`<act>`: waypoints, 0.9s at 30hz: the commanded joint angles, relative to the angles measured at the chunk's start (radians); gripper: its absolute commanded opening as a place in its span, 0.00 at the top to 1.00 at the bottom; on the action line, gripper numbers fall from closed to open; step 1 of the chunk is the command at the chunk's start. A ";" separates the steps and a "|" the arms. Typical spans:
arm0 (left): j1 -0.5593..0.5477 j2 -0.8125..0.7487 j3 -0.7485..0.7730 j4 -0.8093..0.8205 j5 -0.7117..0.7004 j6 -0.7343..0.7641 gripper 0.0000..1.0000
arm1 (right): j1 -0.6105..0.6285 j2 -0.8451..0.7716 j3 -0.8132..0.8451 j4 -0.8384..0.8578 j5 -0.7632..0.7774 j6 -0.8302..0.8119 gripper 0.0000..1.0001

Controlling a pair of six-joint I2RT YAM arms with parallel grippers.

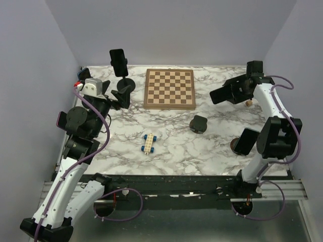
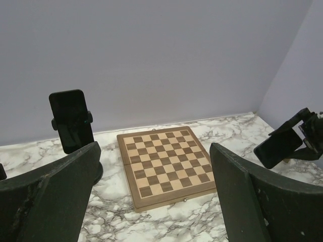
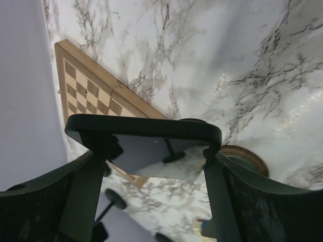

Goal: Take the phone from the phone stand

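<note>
A black phone (image 1: 119, 61) stands upright, clamped in a black phone stand (image 1: 125, 83) at the back left; it also shows in the left wrist view (image 2: 70, 121). My left gripper (image 1: 121, 96) is open and empty just in front of the stand's base; its fingers (image 2: 60, 196) are wide apart. My right gripper (image 1: 225, 94) is shut on a second black phone (image 3: 144, 132), gripped by its two long sides and held above the table at the back right. That phone also shows in the left wrist view (image 2: 280, 146).
A wooden chessboard (image 1: 169, 88) lies at the back middle. A dark lump (image 1: 199, 123) and a blue and cream toy car (image 1: 149, 142) lie mid-table. A brown round disc (image 3: 247, 156) lies in front of the right gripper. Walls close the left, back and right.
</note>
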 commanded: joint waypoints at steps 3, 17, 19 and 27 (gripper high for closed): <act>0.002 -0.014 0.003 0.021 -0.003 -0.021 0.03 | -0.035 0.122 0.026 0.096 -0.262 0.389 0.99; 0.002 -0.034 -0.004 0.018 -0.065 -0.009 0.04 | -0.036 0.429 0.346 -0.055 -0.182 0.613 0.99; 0.002 -0.034 -0.004 0.018 -0.069 -0.009 0.05 | -0.037 0.455 0.362 -0.058 -0.151 0.609 0.99; 0.002 -0.033 -0.001 0.017 -0.063 -0.014 0.05 | -0.064 0.614 0.517 -0.159 -0.085 0.475 0.96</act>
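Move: The phone is already gripped in my right hand. The bare marble it is going to lies about 12 cm ahead, 6 cm left and 17 cm below, with the chessboard some 15 cm ahead and 30 cm left. The emptied phone stand is about 10 cm back and 13 cm left; the wooden block, 8 cm ahead and 11 cm right. From my left hand that marble spot is roughly 28 cm ahead, 42 cm right and 41 cm down. With my right fingers still shut on the phone, I carry it away from the emptied stand, about 10 cm forward and nearly as far down, towards the open marble right of the chessboard. I sink first, then sweep forward almost level and finish by dropping steeply, while the wrist turns some 25 degrees clockwise and rolls its left side up by nearly as much. ##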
